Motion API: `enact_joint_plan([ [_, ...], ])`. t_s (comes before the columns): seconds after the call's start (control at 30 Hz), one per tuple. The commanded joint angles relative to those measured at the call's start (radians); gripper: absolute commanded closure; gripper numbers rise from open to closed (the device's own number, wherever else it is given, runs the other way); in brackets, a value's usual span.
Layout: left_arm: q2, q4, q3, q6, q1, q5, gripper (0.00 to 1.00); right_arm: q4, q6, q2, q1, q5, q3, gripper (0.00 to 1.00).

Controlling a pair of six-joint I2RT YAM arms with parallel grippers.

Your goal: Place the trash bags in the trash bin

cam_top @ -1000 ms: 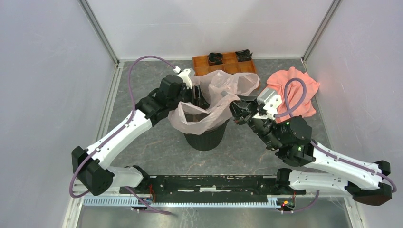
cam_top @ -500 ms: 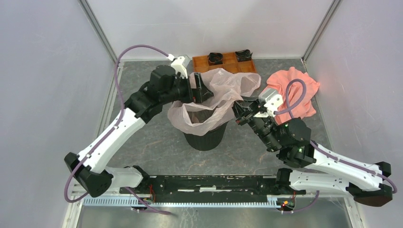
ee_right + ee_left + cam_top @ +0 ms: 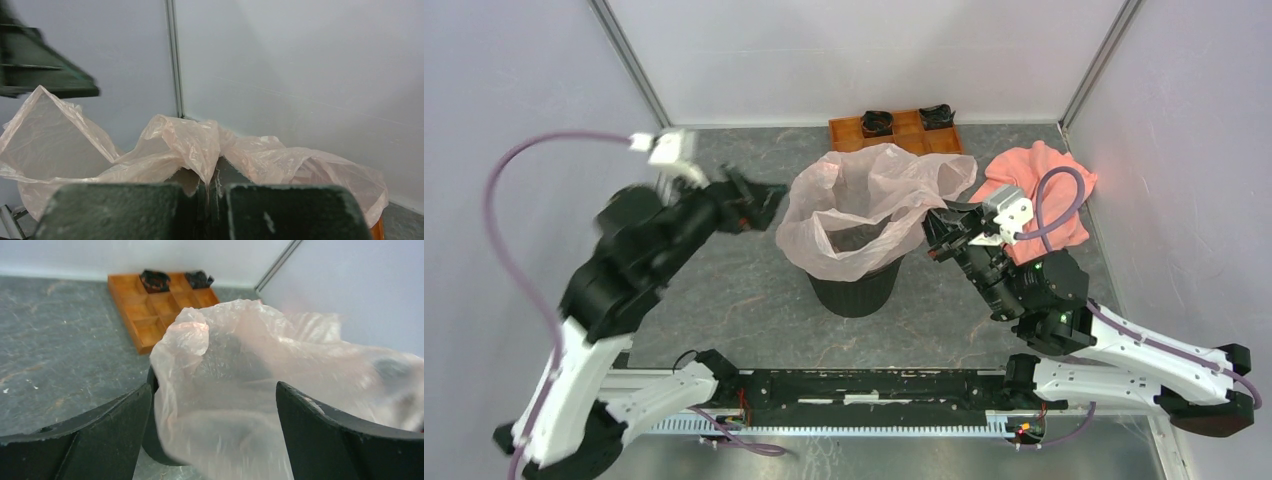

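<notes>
The pale pink, translucent trash bag (image 3: 864, 195) is draped over the black trash bin (image 3: 856, 293), with its mouth gaping above the rim. My right gripper (image 3: 932, 236) is shut on the bag's right edge; in the right wrist view the film (image 3: 190, 145) is pinched between the fingers (image 3: 125, 210). My left gripper (image 3: 762, 196) hangs open to the left of the bag, apart from it. The left wrist view has the bag (image 3: 250, 355) and a sliver of the bin (image 3: 149, 440) ahead of its spread fingers (image 3: 75, 440), with nothing held.
An orange compartment tray (image 3: 849, 135) with two dark items lies at the back wall, also in the left wrist view (image 3: 160, 305). A salmon-pink cloth (image 3: 1064, 190) lies behind my right arm. Grey walls close in on both sides.
My left gripper has opened, let go of the bag's left edge and swung away to the left. The bag's mouth has sagged wider over the bin. The right gripper keeps its grip.
</notes>
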Motion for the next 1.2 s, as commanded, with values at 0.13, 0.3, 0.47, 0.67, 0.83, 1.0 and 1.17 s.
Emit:
enact_joint_plan([
  [0.13,-0.432,0.049,-0.323,0.043,0.004,0.399,0.18,0.034,0.008,0.045,0.0,0.047,0.019,1.0],
  [0.3,-0.458,0.336,-0.505,-0.087,0.004,0.757,0.26,0.03,0.016,0.085,0.0,0.018,0.06,1.0],
  [0.47,-0.286,0.436,-0.512,-0.046,0.004,0.793,0.3,0.02,0.039,0.074,-0.001,0.009,0.054,1.0],
  [0.67,-0.078,0.421,-0.403,-0.07,0.004,0.459,0.42,0.009,0.058,0.056,0.0,-0.004,0.048,0.99],
  [0.83,-0.007,0.473,-0.503,-0.165,0.004,0.395,0.44,-0.01,0.028,0.071,0.0,-0.017,0.052,0.99],
  [1.0,-0.023,0.52,-0.641,-0.236,0.004,0.34,0.44,-0.001,-0.009,0.119,-0.008,-0.018,0.033,1.0],
  [1.17,-0.073,0.552,-0.705,-0.278,0.004,0.358,0.44,-0.026,-0.018,0.199,-0.028,-0.088,0.07,1.0],
])
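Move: Over the bin's left side, the left hand hangs empty and wide open, with the trash bag's middle about 14 cm to its right, 4 cm ahead and 13 cm lower. The trash bin stands under the bag, 12 cm right, 2 cm ahead and 30 cm below; the wooden tray is some 35 cm ahead, 22 cm right and 43 cm below. From the right hand, already pinching the bag's right edge, the bin's middle lies about 11 cm left, 6 cm ahead and 32 cm below. Swinging back about 13 cm and slightly left, the left hand then curves right and forward again while sinking, ending in the bag's folds at its near left side, net 9 cm right and 14 cm lower; it turns clockwise, then partly back, its fingers closing to about half open. The right hand keeps its pinch and carries the bag's edge left and down towards the bin, some 5 cm, with a brief easing back midway. ##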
